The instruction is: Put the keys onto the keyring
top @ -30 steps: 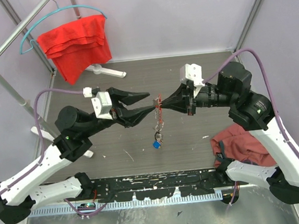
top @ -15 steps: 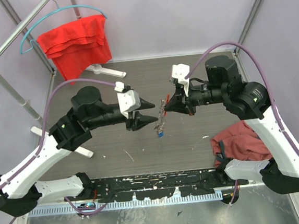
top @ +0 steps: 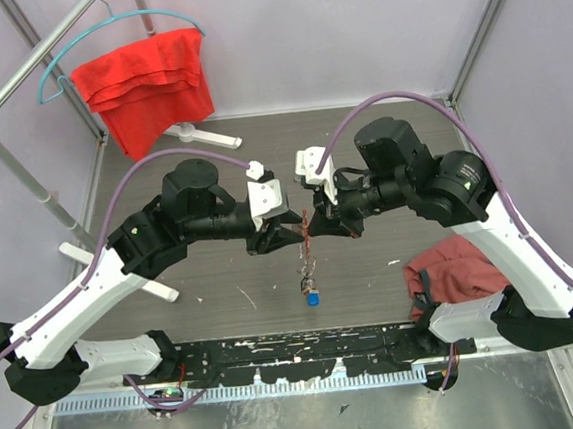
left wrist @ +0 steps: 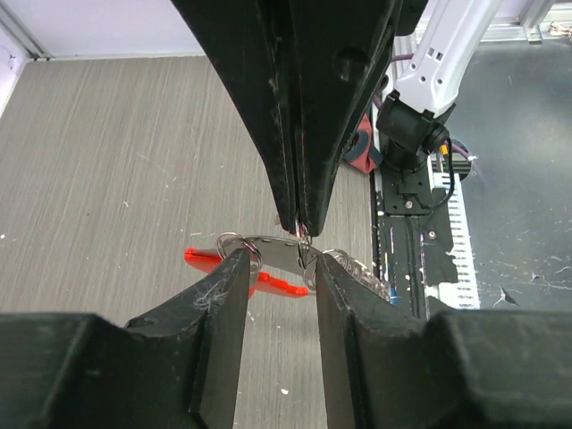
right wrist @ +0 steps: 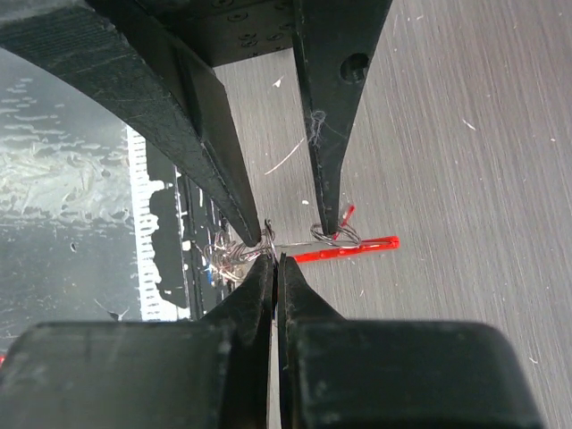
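Note:
The keys [top: 309, 271] hang as a bunch of silver rings and keys with a blue tag [top: 313, 297] at the bottom and red tags [left wrist: 264, 279] beside them. My right gripper [top: 313, 222] is shut on the keyring [right wrist: 271, 243] at the top of the bunch and holds it above the table. My left gripper [top: 294, 234] is open, and its fingertips [left wrist: 234, 268] straddle a flat silver key [left wrist: 273, 252] just under the right gripper's tips. The same fingertips [right wrist: 327, 223] show in the right wrist view, one by a small ring. Further silver rings [right wrist: 223, 257] cluster to the left.
A red cloth [top: 145, 86] hangs on a teal hanger from the white rack [top: 16, 163] at the back left. A maroon cloth [top: 454, 268] lies at the right by the right arm's base. A black rail [top: 298, 349] runs along the near table edge.
Both grippers have come together again lower over the table's middle. The left gripper's open fingers now straddle the key that the right gripper holds. The bunch hangs lower.

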`<state>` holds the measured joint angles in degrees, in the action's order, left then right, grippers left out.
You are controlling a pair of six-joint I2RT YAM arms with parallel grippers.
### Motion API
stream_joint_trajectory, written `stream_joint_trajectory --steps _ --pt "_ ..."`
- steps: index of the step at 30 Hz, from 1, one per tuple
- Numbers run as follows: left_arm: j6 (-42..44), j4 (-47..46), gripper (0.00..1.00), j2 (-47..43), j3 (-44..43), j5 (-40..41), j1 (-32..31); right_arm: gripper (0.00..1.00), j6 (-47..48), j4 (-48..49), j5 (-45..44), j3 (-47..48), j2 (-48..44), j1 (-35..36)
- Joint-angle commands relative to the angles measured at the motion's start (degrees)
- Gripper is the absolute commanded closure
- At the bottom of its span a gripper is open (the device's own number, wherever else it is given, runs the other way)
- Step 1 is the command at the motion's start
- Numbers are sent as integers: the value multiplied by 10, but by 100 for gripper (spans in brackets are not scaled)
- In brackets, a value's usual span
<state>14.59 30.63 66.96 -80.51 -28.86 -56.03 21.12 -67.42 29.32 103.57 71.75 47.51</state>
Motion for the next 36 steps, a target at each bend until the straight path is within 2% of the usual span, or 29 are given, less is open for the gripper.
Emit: stream_joint_trajectory --steps 1,6,12,28,36 --pt "6 12 60 -2 -15 -10 -1 99 1 -2 -34 30 0 16" --pt "7 17 65 -1 -16 -23 -1 99 -2 -6 -50 30 4 23" --pt "10 16 77 4 -16 -31 -1 99 -5 -3 -52 29 8 28" --pt "-3 -2 84 11 -12 -40 -1 99 -12 24 -59 12 11 32" --pt "-5 -12 100 10 -7 -39 -1 99 -17 31 -57 3 10 32"
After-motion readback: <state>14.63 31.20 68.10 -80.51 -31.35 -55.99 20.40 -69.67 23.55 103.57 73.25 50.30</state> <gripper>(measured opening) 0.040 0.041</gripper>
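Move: My right fingers are already shut on the keyring's wire, so the ring is right at that hand's tips. From my half-open left hand, the ring is about 1 cm back, 2 cm to the right and roughly level. The red-handled piece is some 3 cm ahead of my left hand, 1 cm to its right and 3 cm lower. The blue tag on the dangling keys is about 7 cm back, 1 cm to its right and 8 cm below. I close my left fingers from nearly half open to shut, pinching the keyring's wire right against my right fingertips, while that hand eases down about 1 cm and slightly back. My right hand keeps its grip and sinks nearly 2 cm, mostly early on, its fingers tipping some 5 degrees further down. ##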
